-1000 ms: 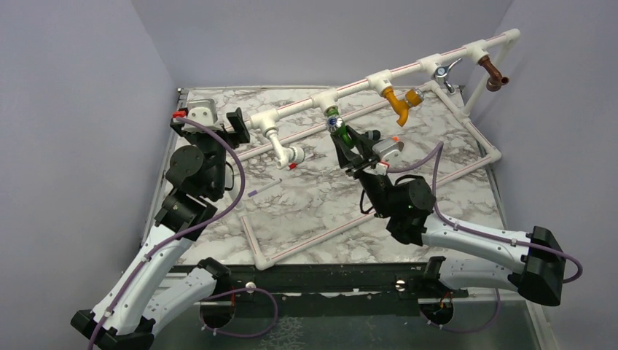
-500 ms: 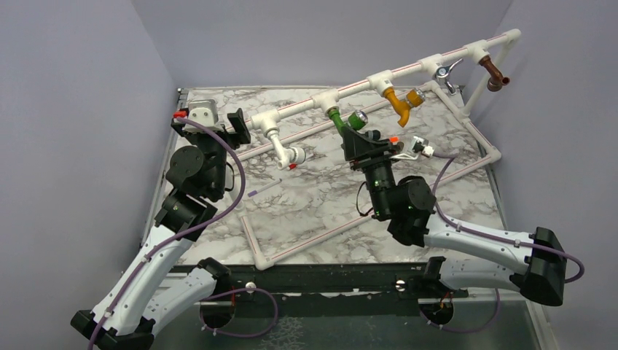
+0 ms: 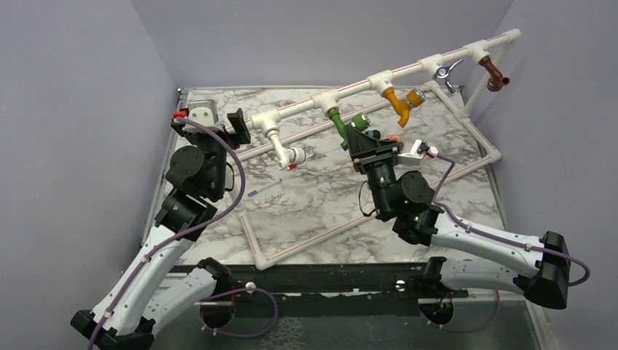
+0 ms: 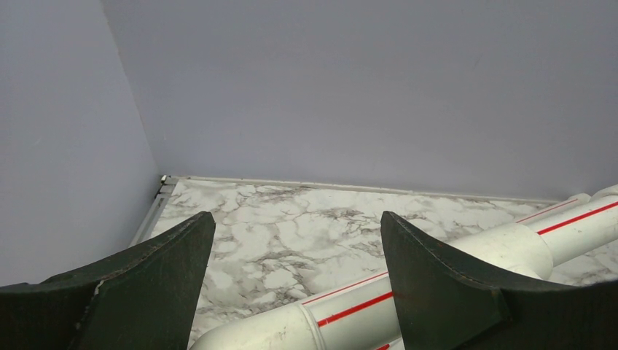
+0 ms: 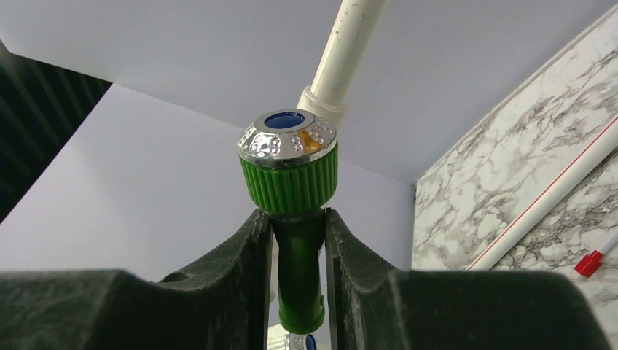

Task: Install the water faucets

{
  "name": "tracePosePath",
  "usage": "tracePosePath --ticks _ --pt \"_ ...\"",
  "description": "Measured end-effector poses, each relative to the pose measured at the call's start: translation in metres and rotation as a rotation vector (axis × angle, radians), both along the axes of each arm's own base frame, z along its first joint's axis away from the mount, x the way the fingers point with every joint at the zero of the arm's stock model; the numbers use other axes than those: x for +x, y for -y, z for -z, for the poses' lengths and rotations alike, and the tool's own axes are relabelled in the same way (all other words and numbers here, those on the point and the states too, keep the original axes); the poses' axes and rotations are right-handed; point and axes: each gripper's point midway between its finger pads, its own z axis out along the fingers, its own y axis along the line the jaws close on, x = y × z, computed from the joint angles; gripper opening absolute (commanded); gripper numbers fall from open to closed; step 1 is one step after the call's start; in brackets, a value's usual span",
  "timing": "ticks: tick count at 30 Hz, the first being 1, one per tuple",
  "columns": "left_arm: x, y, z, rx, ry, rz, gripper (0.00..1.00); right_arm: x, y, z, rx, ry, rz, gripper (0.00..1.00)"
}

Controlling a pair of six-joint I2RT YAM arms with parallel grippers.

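Note:
The green faucet [image 3: 342,122] hangs from a tee on the white pipe frame [image 3: 408,71]; its ribbed collar and silver knob [image 5: 288,140] point toward the right wrist camera. My right gripper [image 3: 357,133] [image 5: 297,216] is shut on the faucet's green neck [image 5: 299,248] just below the collar. A white faucet [image 3: 286,152], a yellow faucet [image 3: 401,103], a silver faucet [image 3: 444,73] and a brown faucet [image 3: 495,74] also hang from the same pipe. My left gripper [image 3: 237,125] [image 4: 295,227] stands open at the pipe's left end, with the red-striped pipe [image 4: 437,273] low between its fingers.
The frame's lower rails [image 3: 306,248] lie across the marble table [image 3: 313,204]. A small red-capped piece [image 3: 291,166] and a thin purple-tipped stick [image 3: 263,189] lie near the middle. Grey walls close in on the left, back and right.
My right wrist has rolled with the green faucet, swinging its knob up and to the right, and the jaws have tightened a little. The left arm has not moved.

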Motion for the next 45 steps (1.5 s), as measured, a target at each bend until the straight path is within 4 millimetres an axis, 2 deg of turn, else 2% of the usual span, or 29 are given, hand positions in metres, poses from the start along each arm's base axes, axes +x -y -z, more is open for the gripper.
tracePosePath --ticks 9,18,23,28,35,45 --pt "0.000 0.000 0.000 -0.001 0.000 0.001 0.84 0.000 0.001 0.001 0.009 -0.010 -0.002 0.51" --pt "0.000 0.000 0.000 -0.001 -0.001 0.001 0.84 -0.005 0.010 -0.009 0.023 0.007 0.001 0.58" --pt "0.000 0.000 0.000 -0.001 -0.001 0.001 0.84 -0.008 0.016 -0.009 0.007 0.002 0.000 0.66" --pt "0.000 0.000 0.000 -0.001 -0.001 0.001 0.84 -0.013 0.024 -0.007 -0.041 -0.008 0.003 0.69" --pt "0.000 0.000 0.000 -0.001 -0.001 0.001 0.84 -0.024 0.045 -0.014 -0.104 0.017 0.016 0.68" --pt "0.000 0.000 0.000 -0.001 -0.001 0.001 0.84 -0.036 0.071 -0.019 -0.316 0.092 0.058 0.66"
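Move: Right between the right hand's fingers, less than about 2 cm from its hand point, sits the green faucet, already in its white tee some 6 cm farther ahead and 4 cm left. The orange faucet is about 10 cm right and 4 cm ahead, the white faucet roughly 13 cm left and 3 cm back, both near hand height. From the left hand the green faucet lies about 26 cm right, 4 cm back and some 5 cm lower. Opening its pinch on the green faucet's body just below the handle, the right hand comes free and pulls away to the right about 7 cm, drawing back some 3 to 4 cm and rising a little, slowly at first and then faster. Late in the retreat the wrist rolls roughly 20 degrees, its left side sinking, fingers spread and still pointing forward. ##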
